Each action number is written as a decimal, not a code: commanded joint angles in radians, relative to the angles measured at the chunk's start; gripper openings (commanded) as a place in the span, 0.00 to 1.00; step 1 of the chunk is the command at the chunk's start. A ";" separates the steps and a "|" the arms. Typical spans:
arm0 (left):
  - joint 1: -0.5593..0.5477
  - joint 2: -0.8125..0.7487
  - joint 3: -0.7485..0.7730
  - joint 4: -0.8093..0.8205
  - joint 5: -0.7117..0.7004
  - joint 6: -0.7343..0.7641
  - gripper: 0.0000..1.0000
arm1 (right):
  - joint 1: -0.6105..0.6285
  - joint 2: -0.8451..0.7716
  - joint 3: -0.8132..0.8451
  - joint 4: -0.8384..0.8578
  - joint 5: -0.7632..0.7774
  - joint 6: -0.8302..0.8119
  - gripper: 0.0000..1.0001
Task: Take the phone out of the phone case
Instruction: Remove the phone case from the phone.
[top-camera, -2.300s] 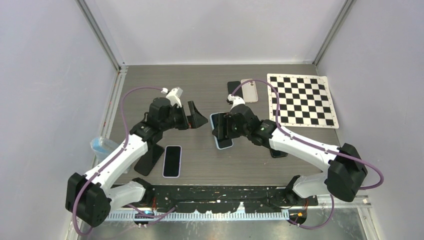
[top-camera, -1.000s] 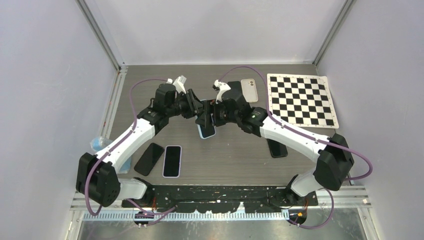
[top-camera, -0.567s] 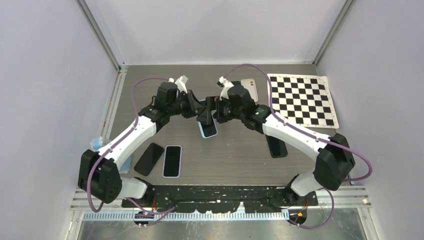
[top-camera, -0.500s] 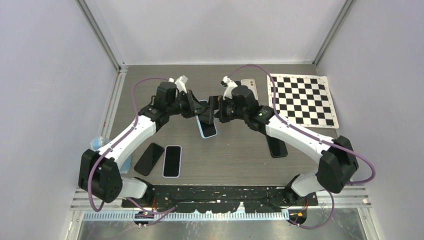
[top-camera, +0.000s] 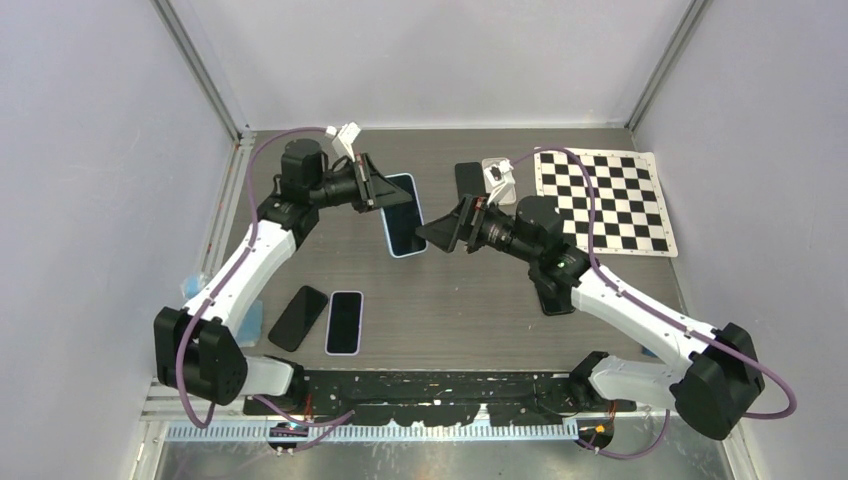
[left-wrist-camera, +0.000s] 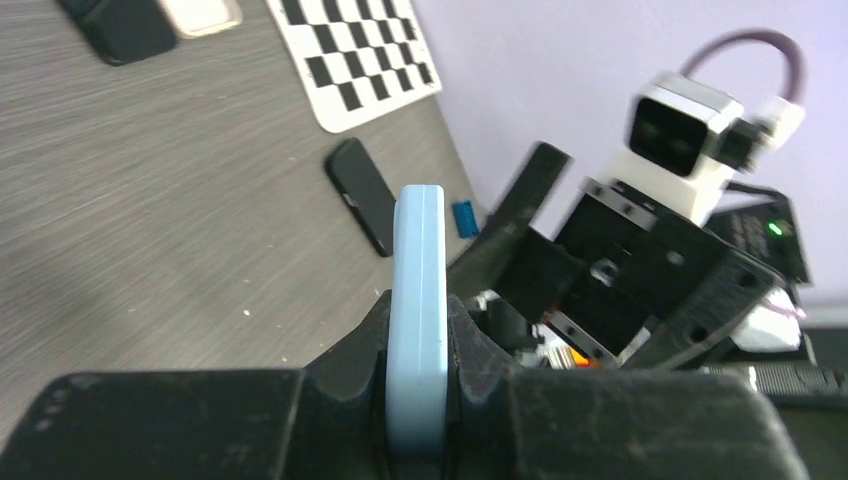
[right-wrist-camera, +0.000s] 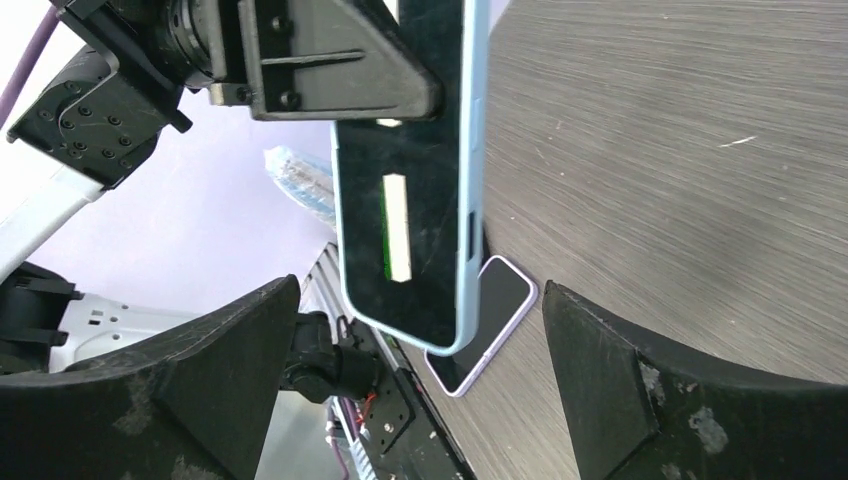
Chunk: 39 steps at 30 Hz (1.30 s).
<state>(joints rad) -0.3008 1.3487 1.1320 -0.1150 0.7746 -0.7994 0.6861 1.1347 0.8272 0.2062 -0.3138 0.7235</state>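
The phone, dark-screened inside its light blue phone case, hangs above the table's middle, held by one end. My left gripper is shut on that end; in the left wrist view both jaws press flat against the phone's front and back. My right gripper is open just right of the phone and apart from it. In the right wrist view the cased phone hangs ahead of the right gripper, whose wide jaws touch nothing. The left gripper shows at the top of that view.
A black phone and a lilac-edged phone lie at the front left. Another black phone lies under the right arm. A black phone, a beige one and a checkerboard sit at the back. A blue packet is at the left edge.
The right gripper, which held the cased phone, opened and drew back to the right. The left gripper shut on the phone and carried it up and toward the back left.
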 joint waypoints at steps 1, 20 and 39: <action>-0.003 -0.076 0.063 0.109 0.184 -0.009 0.00 | 0.000 0.020 -0.004 0.179 -0.064 0.077 0.96; -0.003 -0.178 -0.004 0.473 0.287 -0.213 0.00 | 0.118 0.163 0.114 0.191 -0.277 0.029 0.33; -0.003 -0.248 0.015 0.319 0.299 -0.135 0.37 | 0.107 0.147 0.127 0.294 -0.306 0.119 0.01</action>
<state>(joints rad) -0.2966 1.1515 1.1049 0.1951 1.0733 -0.9363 0.8028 1.2816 0.9268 0.4839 -0.6052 0.8188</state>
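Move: The phone in its light-blue case is in the air, already pinched by the left hand, its middle about 3 cm back and 2 cm right of that hand. From the open right hand it lies some 4 cm ahead and 5 cm left, level with it. On the table, roughly 24 cm below the right hand, are the purple-rimmed phone, 18 cm left and 8 cm back, and the black phone, 29 cm ahead and 9 cm right. The left hand lifts the cased phone about 10 cm while drawing it back towards the base nearly as far, turning clockwise and tipping its fingers up by some 20 degrees. The right hand meanwhile goes left and back, also rising, and swings counter-clockwise as its wide-open fingers close to pinch the phone's near end; once that grip is made both hands all but stop, and the left fingers begin to open around the phone. ##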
